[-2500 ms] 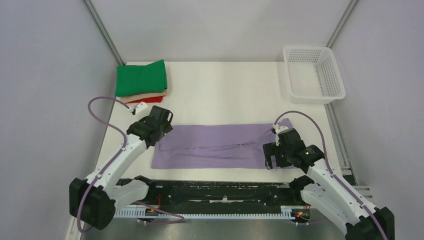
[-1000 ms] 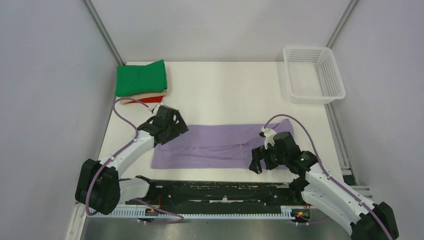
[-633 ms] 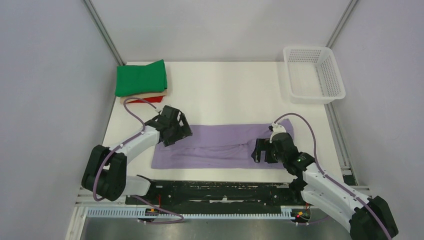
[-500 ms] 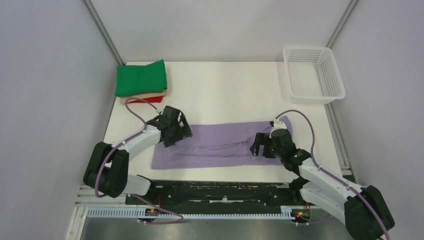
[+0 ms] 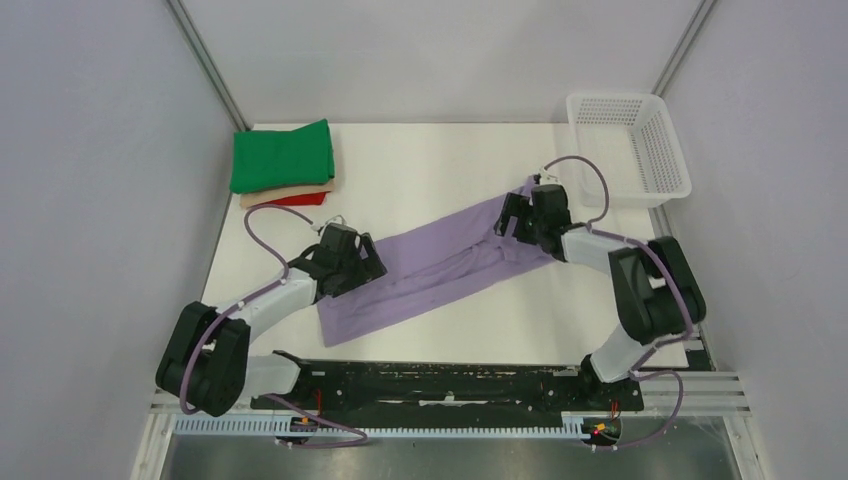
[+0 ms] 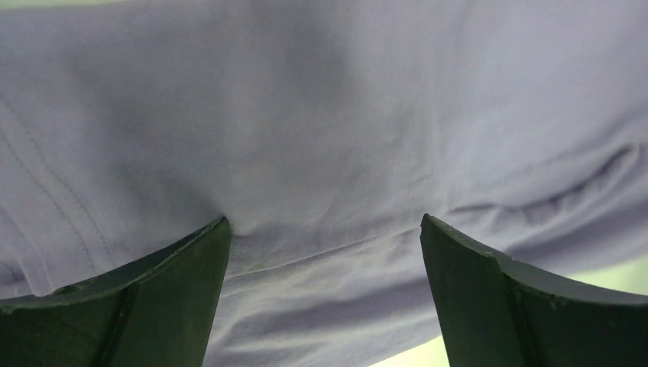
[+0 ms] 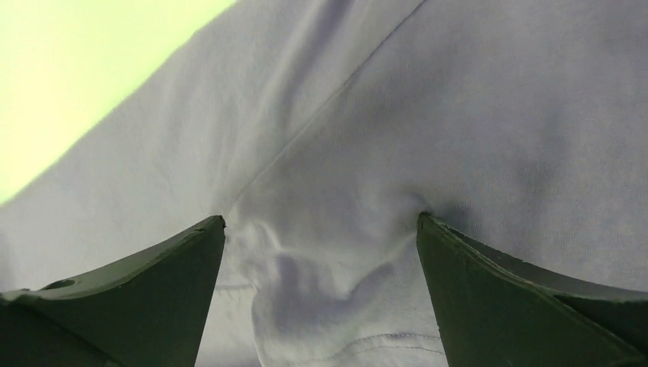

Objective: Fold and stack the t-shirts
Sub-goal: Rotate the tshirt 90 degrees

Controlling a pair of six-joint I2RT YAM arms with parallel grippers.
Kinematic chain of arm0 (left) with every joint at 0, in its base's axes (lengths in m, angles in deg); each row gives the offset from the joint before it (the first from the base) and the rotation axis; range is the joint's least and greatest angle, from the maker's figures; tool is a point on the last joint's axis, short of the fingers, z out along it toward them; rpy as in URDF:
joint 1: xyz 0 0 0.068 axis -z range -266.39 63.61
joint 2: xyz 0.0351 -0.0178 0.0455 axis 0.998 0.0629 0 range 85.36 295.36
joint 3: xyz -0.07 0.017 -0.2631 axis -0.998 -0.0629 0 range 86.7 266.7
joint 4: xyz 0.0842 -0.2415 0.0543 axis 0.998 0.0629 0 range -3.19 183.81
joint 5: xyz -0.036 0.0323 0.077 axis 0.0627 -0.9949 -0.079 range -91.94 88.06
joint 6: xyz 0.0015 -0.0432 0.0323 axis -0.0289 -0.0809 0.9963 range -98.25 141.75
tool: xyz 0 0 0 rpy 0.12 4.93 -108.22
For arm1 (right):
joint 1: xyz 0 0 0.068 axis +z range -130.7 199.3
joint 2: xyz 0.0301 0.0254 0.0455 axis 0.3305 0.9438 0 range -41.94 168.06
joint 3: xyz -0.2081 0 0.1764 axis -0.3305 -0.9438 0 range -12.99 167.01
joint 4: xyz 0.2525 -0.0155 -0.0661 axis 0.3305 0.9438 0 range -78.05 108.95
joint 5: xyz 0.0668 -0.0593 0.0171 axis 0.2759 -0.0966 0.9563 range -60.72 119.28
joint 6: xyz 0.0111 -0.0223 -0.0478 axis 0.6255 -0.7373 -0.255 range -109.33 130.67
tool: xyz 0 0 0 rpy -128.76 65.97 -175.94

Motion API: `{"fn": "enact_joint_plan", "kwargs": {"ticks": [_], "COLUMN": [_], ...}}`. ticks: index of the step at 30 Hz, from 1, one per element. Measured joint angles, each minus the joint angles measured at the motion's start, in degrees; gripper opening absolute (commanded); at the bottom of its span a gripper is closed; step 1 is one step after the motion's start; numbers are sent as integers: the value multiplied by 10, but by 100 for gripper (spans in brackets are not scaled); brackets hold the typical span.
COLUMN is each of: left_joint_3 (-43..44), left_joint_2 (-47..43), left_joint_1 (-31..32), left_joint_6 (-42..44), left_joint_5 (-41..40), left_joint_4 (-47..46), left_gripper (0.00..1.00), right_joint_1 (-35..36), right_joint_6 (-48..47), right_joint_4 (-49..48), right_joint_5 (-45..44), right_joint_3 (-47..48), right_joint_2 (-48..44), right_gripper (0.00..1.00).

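Note:
The lavender t-shirt [image 5: 430,265], folded into a long strip, lies slantwise on the white table, from near left to far right. My left gripper [image 5: 350,272] is open, with both fingertips pressed down on the strip's left part [image 6: 321,138]. My right gripper [image 5: 518,222] is also open and presses its fingers into the far right end [image 7: 458,115], where the cloth bunches between them. Nothing is pinched in either gripper. The folded green t-shirt [image 5: 282,156] tops a stack at the back left, with the beige [image 5: 292,189] and red [image 5: 302,199] ones showing beneath it.
A white mesh basket [image 5: 662,150] stands at the back right corner, close behind my right gripper. The arms' black base rail [image 5: 440,380] runs along the near edge. Metal frame posts rise at both back corners.
The purple strip has swung from lying level to a slant. My right gripper slid its end far back toward the basket, while my left gripper shifted inward on the left end.

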Motion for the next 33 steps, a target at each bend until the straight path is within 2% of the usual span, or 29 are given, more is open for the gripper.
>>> {"fn": "enact_joint_plan", "kwargs": {"ticks": [4,10,16,22,26,30,33], "left_joint_3": [-30,-52,-29,2,2,3,12], "left_joint_2": [-22,-38,12,50,50,23,-31], "left_joint_1": [29,124,203,290,310,320,322], "left_joint_6": [-2,-9,-10,-23,-31,-31,-31], "left_joint_5": [12,57,92,101,99,85,47], "left_joint_4": [-51,-89,-132,-140,-138,-104,-38], "left_gripper": [100,100,100,100,100,100,100], "right_joint_1": [-1,-3,5,24,33,43,52], "right_joint_6": [-26,-42,-10,50,64,39,-13], "right_joint_4": [4,13,18,-46,-65,-54,-31], "right_joint_5": [5,59,131,135,135,135,126], "right_joint_3": [156,433,757,789,793,791,742], "right_joint_2": [139,349,567,605,611,600,539], "right_gripper": [98,98,98,98,98,98,98]}}
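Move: Lying under both open hands, the purple t-shirt strip slants from near-left to far-right. Its middle is about 15 cm to the left hand's right and 1 cm farther out, and for the right hand some 19 cm left and 11 cm back, about 1 cm below either hand. The folded stack is roughly 30 cm ahead and 24 cm left of the left hand. The white basket stands about 20 cm ahead and 31 cm right of the right hand. Swinging the two ends round counter-clockwise, the open fingers keep resting on the cloth: the right hand drags its end nearly 30 cm forward to the table's far edge, veering left, while the left hand slides its end rightward and some 10 cm back, turning about 35 degrees clockwise. Both then rise 2 cm or so off the shirt. ##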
